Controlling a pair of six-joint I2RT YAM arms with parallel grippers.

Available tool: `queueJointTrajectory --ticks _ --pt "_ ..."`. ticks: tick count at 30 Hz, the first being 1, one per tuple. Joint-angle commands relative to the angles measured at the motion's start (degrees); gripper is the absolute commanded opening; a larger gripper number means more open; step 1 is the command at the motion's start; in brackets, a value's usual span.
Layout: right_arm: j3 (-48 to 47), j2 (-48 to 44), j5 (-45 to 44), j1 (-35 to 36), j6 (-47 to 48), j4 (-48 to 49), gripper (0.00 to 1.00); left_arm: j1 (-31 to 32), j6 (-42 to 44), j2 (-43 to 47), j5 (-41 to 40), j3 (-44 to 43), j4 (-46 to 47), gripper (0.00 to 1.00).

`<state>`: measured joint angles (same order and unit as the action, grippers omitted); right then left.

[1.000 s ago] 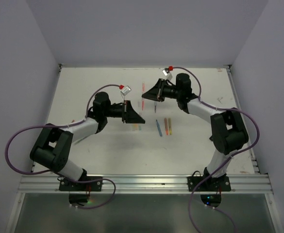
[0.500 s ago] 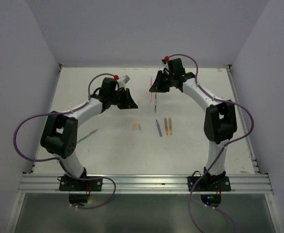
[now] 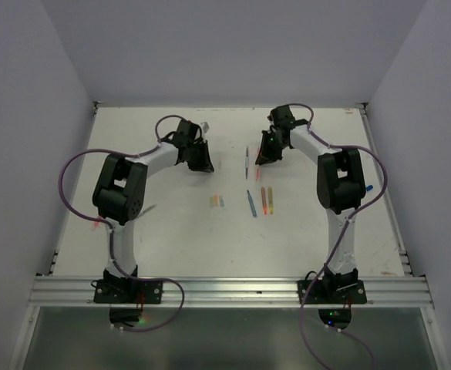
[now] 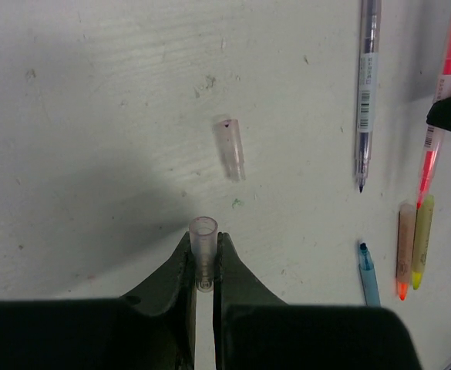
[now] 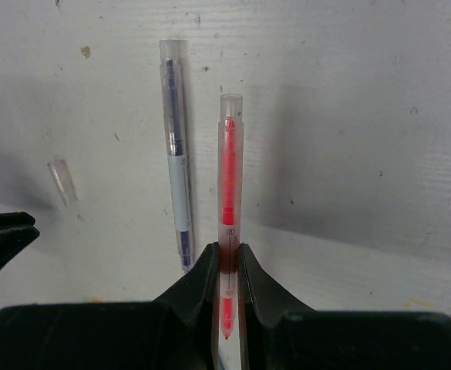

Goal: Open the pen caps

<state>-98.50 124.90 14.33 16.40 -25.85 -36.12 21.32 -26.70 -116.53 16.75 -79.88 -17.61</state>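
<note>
In the left wrist view my left gripper (image 4: 203, 258) is shut on a small translucent pink pen cap (image 4: 203, 233), its open end facing away just above the table. A second clear pen cap (image 4: 230, 148) lies loose on the table beyond it. My right gripper (image 5: 227, 262) is shut on the lower barrel of a red thin pen (image 5: 229, 169), whose bare tip shows between the fingers. A purple pen (image 5: 176, 162) lies uncapped beside it. From above, the left gripper (image 3: 202, 159) and right gripper (image 3: 264, 154) sit low at the far middle of the table, apart.
An orange pen (image 4: 405, 250), a yellow pen (image 4: 422, 239) and a blue pen (image 4: 368, 270) lie side by side nearer the arm bases. Small pale caps (image 3: 217, 200) rest left of them. The white table (image 3: 163, 231) is walled at the back and sides.
Both arms have swung out towards the far part of the table and come down low. The grippers, close together a second ago, now stand apart, each keeping its grip.
</note>
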Motion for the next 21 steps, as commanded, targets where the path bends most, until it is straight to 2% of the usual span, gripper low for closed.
queueJointTrajectory --ticks 1,6,17,21 --pt "-3.45 1.65 0.52 -0.41 1.24 0.96 0.0 -0.32 1.91 -2.46 -0.41 -5.37 -1.82 0.02" --pt "-5.3 4.3 1.84 -0.41 0.1 1.92 0.0 -0.32 1.74 -5.02 -0.06 -7.92 -2.87 0.09" --pt "-6.62 6.49 2.9 -0.32 -0.61 2.37 0.0 -0.32 0.24 -5.64 0.56 -5.29 -1.38 0.22" --pt "-6.44 6.84 3.42 -0.32 -0.52 2.46 0.0 -0.4 0.42 -5.29 -0.14 -4.24 -1.56 0.32"
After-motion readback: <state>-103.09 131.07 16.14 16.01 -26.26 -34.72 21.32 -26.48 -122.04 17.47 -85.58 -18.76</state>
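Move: The left hand holds the clear cap just pulled off, and the loose clear cap it is to lie beside is about 3 cm ahead, 3 cm to its right and 3 cm below; the row of small caps is some 12 cm back, 2 cm right. From the right hand, still pinching the pink pen, the grey pen lies about 3 cm ahead, 4 cm left and 3 cm lower; the blue pen is roughly 15 cm back, 3 cm left. The left hand eases about 2 cm forward and a touch right towards the loose clear cap, sinks some 1.5 cm, then stays there while its fingers open and let go of the held cap. Meanwhile the right hand goes down and forward, roughly 2 cm each way, to bring the uncapped pink pen down to the table just right of the grey pen, keeping its pinch throughout, and both hands are still by the end. ##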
